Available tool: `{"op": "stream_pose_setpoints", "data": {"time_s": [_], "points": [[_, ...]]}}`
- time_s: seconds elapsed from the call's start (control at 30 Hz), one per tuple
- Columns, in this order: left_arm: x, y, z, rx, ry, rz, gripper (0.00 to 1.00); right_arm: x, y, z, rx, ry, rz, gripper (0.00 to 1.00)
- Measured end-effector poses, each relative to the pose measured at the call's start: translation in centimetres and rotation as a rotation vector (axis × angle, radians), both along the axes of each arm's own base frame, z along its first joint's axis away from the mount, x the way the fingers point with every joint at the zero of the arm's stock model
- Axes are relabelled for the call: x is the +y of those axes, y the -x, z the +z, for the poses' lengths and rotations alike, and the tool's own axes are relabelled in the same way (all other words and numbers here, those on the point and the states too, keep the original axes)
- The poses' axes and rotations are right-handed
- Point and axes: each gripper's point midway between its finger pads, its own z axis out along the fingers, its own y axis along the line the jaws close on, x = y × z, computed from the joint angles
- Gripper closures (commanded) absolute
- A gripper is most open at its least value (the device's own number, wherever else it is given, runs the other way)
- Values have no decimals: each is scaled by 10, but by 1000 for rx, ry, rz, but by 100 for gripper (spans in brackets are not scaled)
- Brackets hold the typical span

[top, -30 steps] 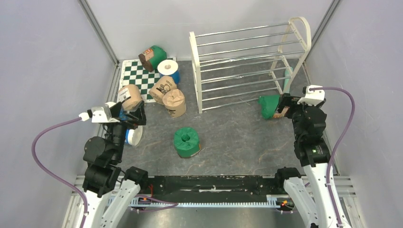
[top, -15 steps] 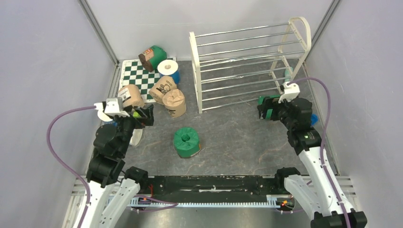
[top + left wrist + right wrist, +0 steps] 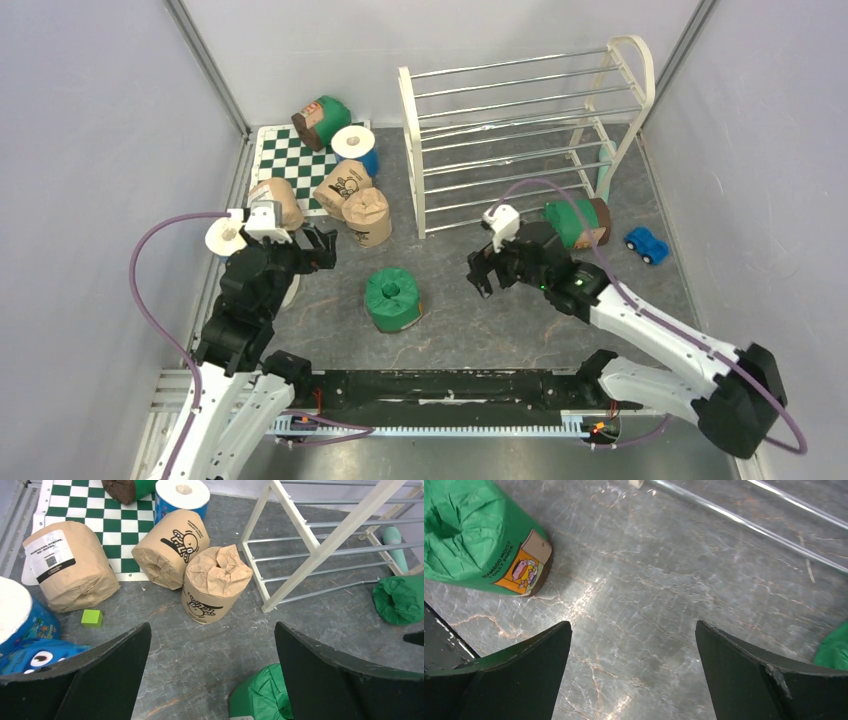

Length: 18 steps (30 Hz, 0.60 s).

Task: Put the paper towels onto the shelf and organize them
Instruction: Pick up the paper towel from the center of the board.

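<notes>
The white shelf (image 3: 413,150) with chrome rods stands at the back right, nothing on it. Paper towels lie scattered: one green roll (image 3: 393,298) at the centre, another green roll (image 3: 575,222) by the shelf's foot, and tan rolls (image 3: 368,216) and a white-and-blue roll (image 3: 355,147) near the chessboard. My left gripper (image 3: 211,630) is open above bare floor, the upright tan roll (image 3: 216,587) ahead and the centre green roll (image 3: 260,697) just below its right finger. My right gripper (image 3: 633,625) hangs open over bare floor, that green roll (image 3: 479,540) to its upper left.
A green-and-white chessboard mat (image 3: 290,160) lies at the back left with a third green roll (image 3: 322,120) on it. A blue toy car (image 3: 647,243) sits at the right. A small green cube (image 3: 92,618) lies by the labelled tan roll (image 3: 67,567). Grey walls close in both sides.
My right arm swung left from the green roll by the shelf to the middle of the floor, uncovering the toy car. My left gripper moved right toward the centre. Both stayed open.
</notes>
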Motion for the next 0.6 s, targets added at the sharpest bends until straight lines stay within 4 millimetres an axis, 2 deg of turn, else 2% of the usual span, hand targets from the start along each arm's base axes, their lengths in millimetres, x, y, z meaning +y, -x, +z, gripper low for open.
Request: {"op": "stream_pose_setpoints", "data": {"time_s": [0.1, 0.2, 0.33, 0.43, 0.6], "points": [[4, -1, 0, -3, -10, 22, 0, 25, 11, -15, 19, 60, 71, 2], [10, 0, 2, -14, -18, 49, 0, 50, 21, -20, 26, 83, 131, 2], [19, 5, 10, -62, -10, 88, 0, 91, 28, -14, 23, 79, 175, 3], [24, 9, 7, -74, -8, 106, 0, 128, 27, -5, 7, 70, 188, 3], [28, 12, 4, -85, -8, 128, 0, 166, 19, 3, -1, 72, 168, 7]]}}
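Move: The green paper towel standing mid-table is about 19 cm to the right hand's left, 4 cm back and some 11 cm below it. Beyond that towel, about 20 cm farther out and 6 cm farther left, stands the upright brown paper towel; the shelf's near left foot is about 18 cm farther out than the green towel and 6 cm to its right. From the left hand the green towel lies roughly 13 cm right, 3 cm back and 22 cm below. Leftward in a quick sweep of about 17 cm, the right hand travels to above the green paper towel, easing back by some 2 cm. It dips slightly early on and comes back up to its starting height, turning about 10 degrees counter-clockwise with its fingers staying wide open and touching nothing. The left hand, also open, shifts about 3 cm left, away from the green towel, its fingers tipping up slightly. ##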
